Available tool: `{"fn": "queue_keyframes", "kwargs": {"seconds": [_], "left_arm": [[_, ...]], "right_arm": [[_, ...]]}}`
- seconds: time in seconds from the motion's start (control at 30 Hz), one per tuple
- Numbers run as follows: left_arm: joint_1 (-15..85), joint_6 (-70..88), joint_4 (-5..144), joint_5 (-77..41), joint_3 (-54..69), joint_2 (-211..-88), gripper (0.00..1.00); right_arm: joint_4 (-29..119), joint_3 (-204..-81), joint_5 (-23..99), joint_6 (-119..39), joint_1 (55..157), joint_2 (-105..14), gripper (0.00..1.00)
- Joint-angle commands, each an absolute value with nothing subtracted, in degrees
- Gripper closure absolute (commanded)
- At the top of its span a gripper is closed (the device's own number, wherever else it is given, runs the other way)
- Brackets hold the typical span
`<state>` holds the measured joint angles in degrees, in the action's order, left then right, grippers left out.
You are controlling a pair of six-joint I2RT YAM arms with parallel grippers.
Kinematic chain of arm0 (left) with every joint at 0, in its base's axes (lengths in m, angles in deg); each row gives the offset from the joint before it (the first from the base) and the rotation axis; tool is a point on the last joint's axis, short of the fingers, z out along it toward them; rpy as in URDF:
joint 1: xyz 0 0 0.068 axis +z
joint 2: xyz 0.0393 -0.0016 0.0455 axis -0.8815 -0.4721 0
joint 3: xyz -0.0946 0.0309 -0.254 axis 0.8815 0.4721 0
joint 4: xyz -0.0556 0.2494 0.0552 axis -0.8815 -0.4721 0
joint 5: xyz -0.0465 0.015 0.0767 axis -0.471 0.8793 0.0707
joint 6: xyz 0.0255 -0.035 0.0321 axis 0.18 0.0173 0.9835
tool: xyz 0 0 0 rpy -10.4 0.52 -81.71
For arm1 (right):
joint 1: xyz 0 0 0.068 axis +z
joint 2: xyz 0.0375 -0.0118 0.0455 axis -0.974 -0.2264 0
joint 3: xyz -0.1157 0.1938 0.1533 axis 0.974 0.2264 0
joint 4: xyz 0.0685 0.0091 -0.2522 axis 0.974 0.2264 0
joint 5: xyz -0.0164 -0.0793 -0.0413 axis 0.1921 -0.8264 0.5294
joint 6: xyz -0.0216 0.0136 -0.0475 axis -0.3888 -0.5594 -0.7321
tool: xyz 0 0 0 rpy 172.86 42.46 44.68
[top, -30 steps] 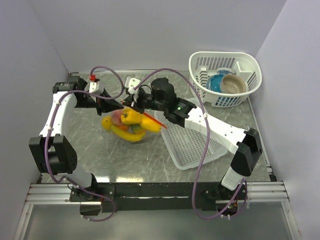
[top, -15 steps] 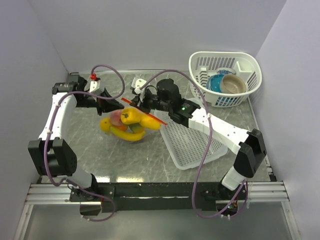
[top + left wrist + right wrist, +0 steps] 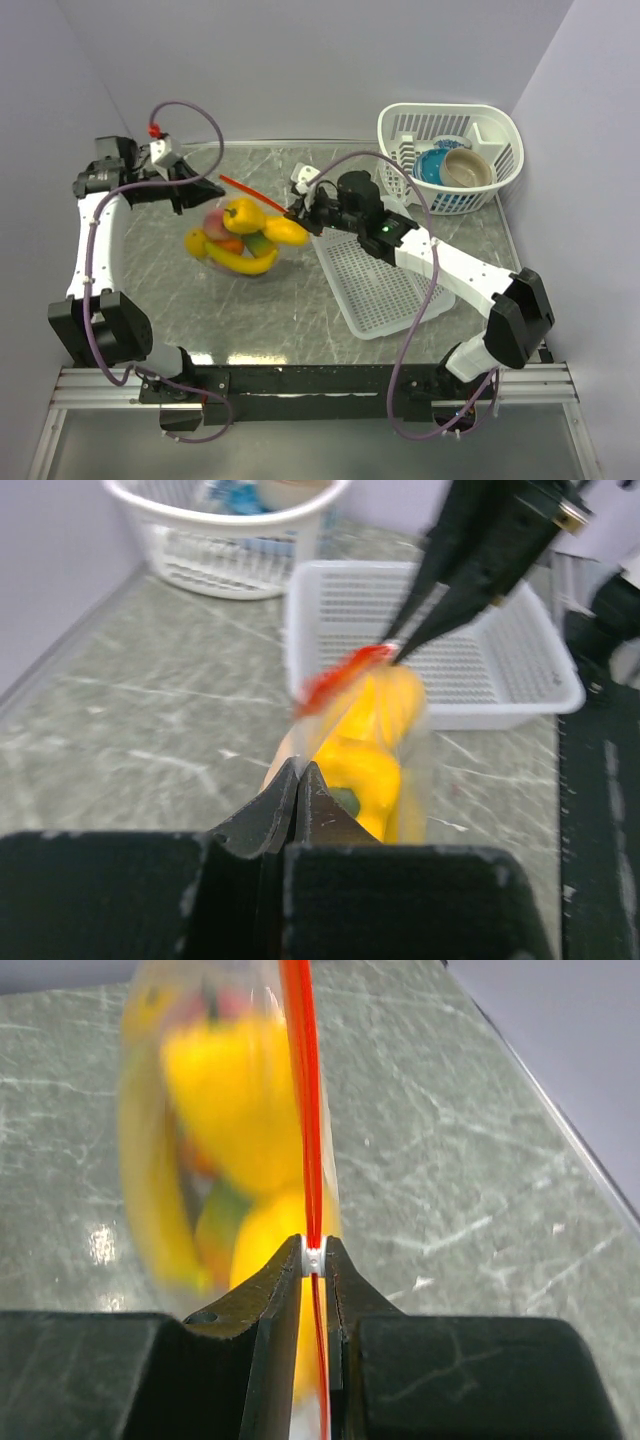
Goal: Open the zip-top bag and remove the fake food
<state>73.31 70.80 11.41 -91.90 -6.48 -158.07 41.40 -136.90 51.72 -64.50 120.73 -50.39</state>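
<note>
The zip-top bag [image 3: 205,248] hangs above the table between my two grippers, its red zip strip [image 3: 255,193] stretched taut. Inside is the fake food: a yellow pepper [image 3: 243,215], a banana [image 3: 243,264], a pink piece [image 3: 212,222] and orange and green bits. My left gripper [image 3: 207,197] is shut on the bag's clear left edge [image 3: 300,742]. My right gripper [image 3: 297,213] is shut on the small white slider [image 3: 314,1257] of the zip strip [image 3: 303,1080]. The bag is blurred in both wrist views.
A flat white mesh tray [image 3: 385,290] lies right of the bag, under the right arm. A white basket [image 3: 402,128] at the back right holds a blue bowl [image 3: 432,166] and a tan bowl [image 3: 470,168]. Walls close off the left, back and right.
My left gripper has pulled left and back, and my right gripper has moved right along the zip strip. The strip now stretches longer between them, and the bag has shifted left.
</note>
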Motion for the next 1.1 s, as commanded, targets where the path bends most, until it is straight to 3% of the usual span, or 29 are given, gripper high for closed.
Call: {"fn": "queue_keyframes", "kwargs": {"seconds": [0.0, 0.33, 0.73, 1.07], "left_arm": [[78.87, 56.74, 29.24, -106.63, -5.85, -154.70, 0.99], [81.07, 50.68, 37.06, -106.63, -2.25, -152.68, 0.99], [88.53, 30.84, 54.20, -106.63, 9.53, -144.95, 0.99], [91.09, 37.84, 48.49, -105.06, 11.63, -144.34, 0.99]], "right_arm": [[40.60, -132.06, 48.99, -62.04, 119.63, -46.25, 0.99], [39.80, -127.57, 53.38, -56.76, 121.12, -46.85, 0.98], [41.31, -138.20, 60.85, -50.53, 133.86, -58.10, 0.98], [30.60, -133.82, 66.91, -38.23, 137.03, -65.58, 0.93]]}}
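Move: The zip's slider is pinched in the right fingers, with the red zip running from it to the bag corner held in the left; from the left hand it lies about 12 cm right and 5 cm back, nearly level. From the right hand, the round yellow pepper hangs roughly 9 cm left, the long yellow one 1 cm left and 3 cm back, both about 8 cm below; the banana is some 10 cm left, 9 cm back and 12 cm below. Drawing apart first, the left hand goes left and a little forward while the right sinks about 4 cm and edges right with the slider; then both swing left. The right comes back towards the base some 13 cm in all, still sinking, and turns about 20 degrees counter-clockwise with a roll, dragging the slider along the zip away from the left fingers, which keep the corner and turn counter-clockwise too. ##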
